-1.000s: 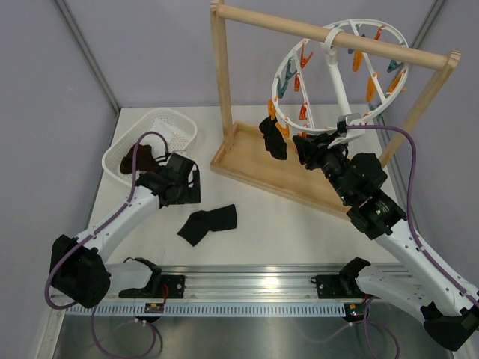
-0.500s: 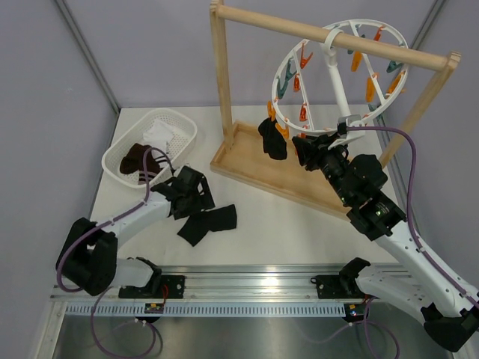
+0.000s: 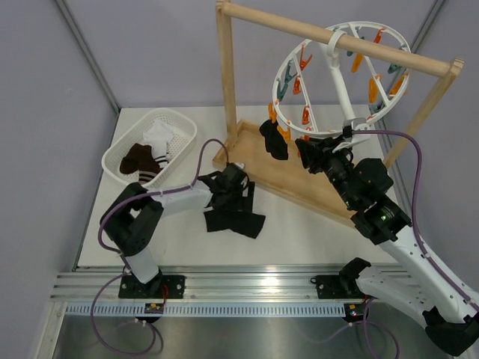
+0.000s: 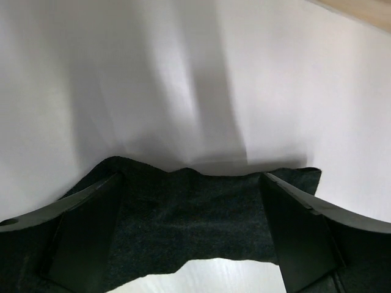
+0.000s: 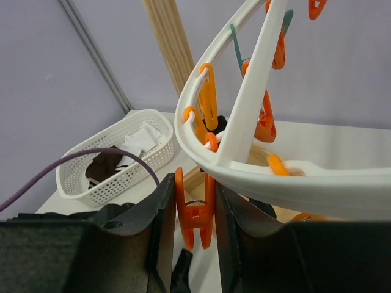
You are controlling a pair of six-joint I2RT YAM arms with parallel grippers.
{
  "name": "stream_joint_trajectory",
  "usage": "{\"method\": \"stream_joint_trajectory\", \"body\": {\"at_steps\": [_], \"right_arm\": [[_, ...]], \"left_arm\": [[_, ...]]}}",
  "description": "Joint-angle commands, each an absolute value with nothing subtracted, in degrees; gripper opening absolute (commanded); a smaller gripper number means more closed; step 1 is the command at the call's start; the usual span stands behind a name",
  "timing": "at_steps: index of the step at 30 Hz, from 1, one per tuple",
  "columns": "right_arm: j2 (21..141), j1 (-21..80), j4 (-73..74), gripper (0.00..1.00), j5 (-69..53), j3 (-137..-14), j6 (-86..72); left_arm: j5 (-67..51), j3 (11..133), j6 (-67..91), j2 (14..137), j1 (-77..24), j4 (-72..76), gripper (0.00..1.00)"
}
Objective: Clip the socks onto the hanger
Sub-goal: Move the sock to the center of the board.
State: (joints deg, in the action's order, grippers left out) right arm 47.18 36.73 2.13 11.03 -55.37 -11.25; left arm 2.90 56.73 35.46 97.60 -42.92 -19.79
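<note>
A black sock [image 3: 241,222] lies flat on the white table. My left gripper [image 3: 233,196] is low over its far edge, open wide. In the left wrist view the sock [image 4: 195,213] spans the gap between the two fingers of the left gripper [image 4: 190,235]. The white ring hanger [image 3: 340,75] hangs from the wooden rail, tilted, with orange and teal clips. Another black sock [image 3: 274,139] dangles from its lower left rim. My right gripper [image 3: 308,152] is shut on an orange clip [image 5: 195,213] under the hanger rim [image 5: 244,177]; in that view the right gripper [image 5: 194,204] squeezes the clip's handles.
A white mesh basket [image 3: 183,123] at the back left holds dark and striped socks [image 3: 150,153]. The wooden stand [image 3: 228,67] has its base tray [image 3: 292,183] just right of the left gripper. A purple cable [image 3: 202,153] loops over the left arm.
The left arm swung from the basket rightward and came down over the black sock, which slid a little to the right. The right gripper stayed on the clip.
</note>
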Motion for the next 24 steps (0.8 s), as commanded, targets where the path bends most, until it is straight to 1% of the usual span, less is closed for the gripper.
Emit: {"method": "stream_joint_trajectory", "body": {"at_steps": [1,4,6,7,8,11,13,14,16,18,20,24], "right_arm": [[47.5,37.5,13.2,0.0,7.6,-53.4,-12.6],[47.8,37.5,12.9,0.0,7.1,-53.6,-12.7],[48.4,37.5,12.7,0.0,6.8,-53.8,-12.7],[48.8,37.5,12.6,0.0,6.5,-54.1,-12.7],[49.5,37.5,12.4,0.0,6.3,-54.2,-12.5],[50.7,37.5,11.7,0.0,5.5,-54.8,-12.1],[51.2,37.5,10.9,0.0,5.5,-55.0,-12.0],[51.7,37.5,10.7,0.0,5.5,-55.1,-11.9],[52.1,37.5,10.1,0.0,5.5,-55.3,-11.9],[52.5,37.5,9.8,0.0,5.4,-55.8,-11.9],[53.1,37.5,10.2,0.0,5.2,-56.2,-11.8],[54.0,37.5,9.9,0.0,4.9,-57.0,-11.9]], "left_arm": [[-4.7,59.2,25.9,100.9,-50.7,-19.0,0.95],[-0.5,59.2,23.3,97.6,-54.1,-20.9,0.97],[4.6,57.6,24.6,91.7,-54.1,-22.1,0.99],[7.3,57.3,27.4,89.2,-54.1,-25.0,0.99],[13.0,57.2,29.2,85.6,-54.1,-27.0,0.99],[20.1,57.9,37.6,81.7,-53.8,-36.2,0.99],[19.9,57.2,43.1,79.6,-53.8,-39.3,0.99],[16.6,56.3,44.4,79.1,-53.8,-38.8,0.99],[10.1,51.6,47.7,78.1,-53.8,-34.0,0.97],[6.6,48.2,51.1,77.7,-53.4,-28.6,0.95],[3.4,45.4,52.4,78.2,-53.0,-26.5,0.95],[0.4,45.5,51.9,81.8,-52.6,-24.6,0.95]]}}
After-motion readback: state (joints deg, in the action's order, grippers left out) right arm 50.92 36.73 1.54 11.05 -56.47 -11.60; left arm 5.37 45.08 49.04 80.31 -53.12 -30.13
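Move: The dark sock lies under the open left fingers, its middle about 4 cm back and 3 cm left of this hand and 1 cm below. From the same hand, the wooden base's middle is some 10 cm ahead and 14 cm right, and the white basket about 18 cm ahead and 28 cm left. From the raised right hand, the sock is roughly 5 cm back, 18 cm left and 38 cm below. With the fingers still wide open and the tips on the sock, sweep the left gripper some 5 cm right and 5 cm back, turning it about 20 degrees clockwise, to drag the cloth along. Then lift about 8 cm while going back left and undoing that turn, and come down again some 5 cm farther back, just above the sock's rear edge. Keep the right gripper closed on the orange clip. ##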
